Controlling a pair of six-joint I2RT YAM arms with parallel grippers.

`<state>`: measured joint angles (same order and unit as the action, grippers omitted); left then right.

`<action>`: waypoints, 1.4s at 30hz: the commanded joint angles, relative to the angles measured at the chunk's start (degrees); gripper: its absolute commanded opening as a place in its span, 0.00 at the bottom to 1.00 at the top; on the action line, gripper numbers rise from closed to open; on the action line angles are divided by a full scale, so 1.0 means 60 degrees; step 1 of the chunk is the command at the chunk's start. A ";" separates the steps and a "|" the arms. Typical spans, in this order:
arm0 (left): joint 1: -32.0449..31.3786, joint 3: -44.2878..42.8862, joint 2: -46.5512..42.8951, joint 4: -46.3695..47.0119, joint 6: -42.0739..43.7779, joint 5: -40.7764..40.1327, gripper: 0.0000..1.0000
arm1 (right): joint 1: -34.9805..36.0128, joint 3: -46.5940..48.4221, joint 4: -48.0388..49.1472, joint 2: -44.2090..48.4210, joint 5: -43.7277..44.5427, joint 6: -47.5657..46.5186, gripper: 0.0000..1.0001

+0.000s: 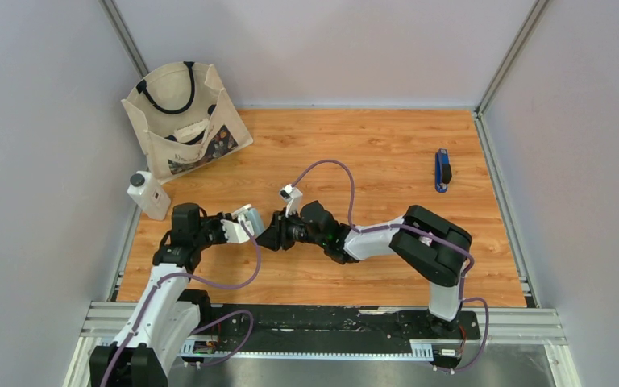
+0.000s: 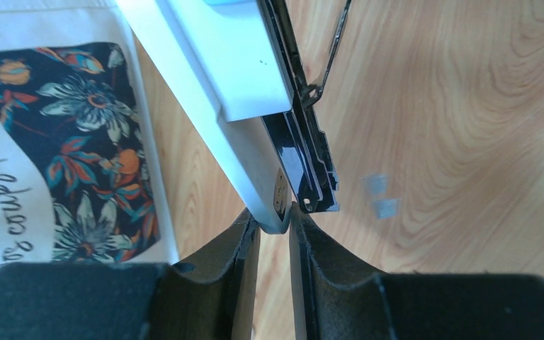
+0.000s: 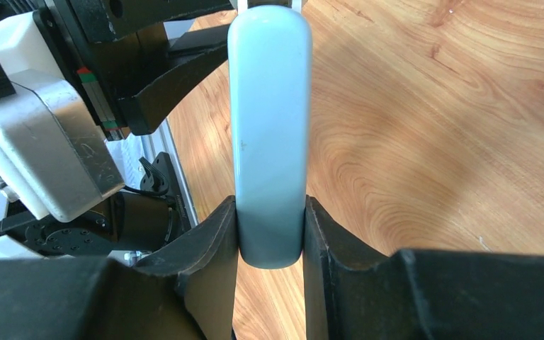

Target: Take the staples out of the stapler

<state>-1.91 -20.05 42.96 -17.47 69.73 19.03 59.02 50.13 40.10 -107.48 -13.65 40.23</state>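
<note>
The stapler point(image 1: 249, 218) is held in the air between both grippers, opened up. In the left wrist view its white body point(image 2: 244, 71) and dark metal magazine point(image 2: 306, 142) run up from my left gripper point(image 2: 275, 223), which is shut on the body's lower end. Two small silvery strips of staples point(image 2: 381, 196) lie blurred on the wood below, to the right of the magazine tip. In the right wrist view my right gripper point(image 3: 270, 237) is shut on the end of the stapler's light blue top point(image 3: 269, 120). From above, the left gripper point(image 1: 236, 229) and right gripper point(image 1: 272, 233) face each other.
A cream tote bag point(image 1: 185, 121) with a floral print stands at the back left, with a white bottle point(image 1: 148, 196) in front of it. A small blue and black tool point(image 1: 442, 171) lies at the right. Grey walls enclose the wooden table point(image 1: 371, 145).
</note>
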 commanded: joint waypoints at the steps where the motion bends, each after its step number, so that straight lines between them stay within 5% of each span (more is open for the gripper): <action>1: -0.0164 -0.0100 0.0047 0.1008 0.1325 0.0037 0.30 | 0.0050 -0.0210 -0.0486 0.0511 0.0121 -0.0552 0.00; 9: -0.0355 -0.0933 0.0413 0.0293 0.0365 -0.0051 0.33 | 0.0050 -0.0064 -0.0648 0.0496 0.0121 -0.0567 0.00; 14: -0.0355 -0.2119 0.0633 -0.1581 -0.1701 0.0986 0.73 | 0.0036 0.0549 -0.1684 0.0833 0.0983 -0.0581 0.00; 16: -0.0341 -0.2588 0.0720 -0.2124 -0.2565 0.1427 0.78 | 0.0036 0.0887 -0.2286 0.0994 0.1379 -0.0713 0.00; 28: 0.0245 -0.5093 0.1467 -0.2638 -0.7781 0.1767 0.81 | 0.0080 0.4120 -0.7186 -0.0217 0.3269 -0.1782 0.00; 32: 0.0492 -0.5797 0.1469 -0.3283 -0.8690 0.1823 0.81 | 0.0284 0.6143 -0.9550 -0.1449 0.4192 -0.2119 0.00; 42: 0.0627 -0.6545 0.1057 -0.3913 -1.0478 0.1606 0.82 | 0.0695 0.9323 -1.2247 -0.3647 0.4765 -0.1812 0.00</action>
<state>1.50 -55.46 48.80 -38.37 13.93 29.47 62.37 98.26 -24.64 -126.17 12.75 29.45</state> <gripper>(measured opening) 0.819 0.351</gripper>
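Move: The left fingers pinch the front end of the open stapler; its middle lies about 4 cm to their right and 1 cm back, nearly level. The right fingers hold the rear end, with that middle roughly 4 cm ahead and 3 cm left. From the right hand, the clear table it carries the stapler to is some 7 cm ahead, 1 cm left and 8 cm below; the white bottle stands about 11 cm ahead and 28 cm left. Upward and clear goes the left hand, opening wide to let go of the stapler's front end, rising some 16 cm with a slight drift right and rolling its right side up. The right keeps its grip, dips slightly, then carries the stapler forward about 7 cm, rising and finally sinking towards the table as its fingers tip down about 40 degrees. ##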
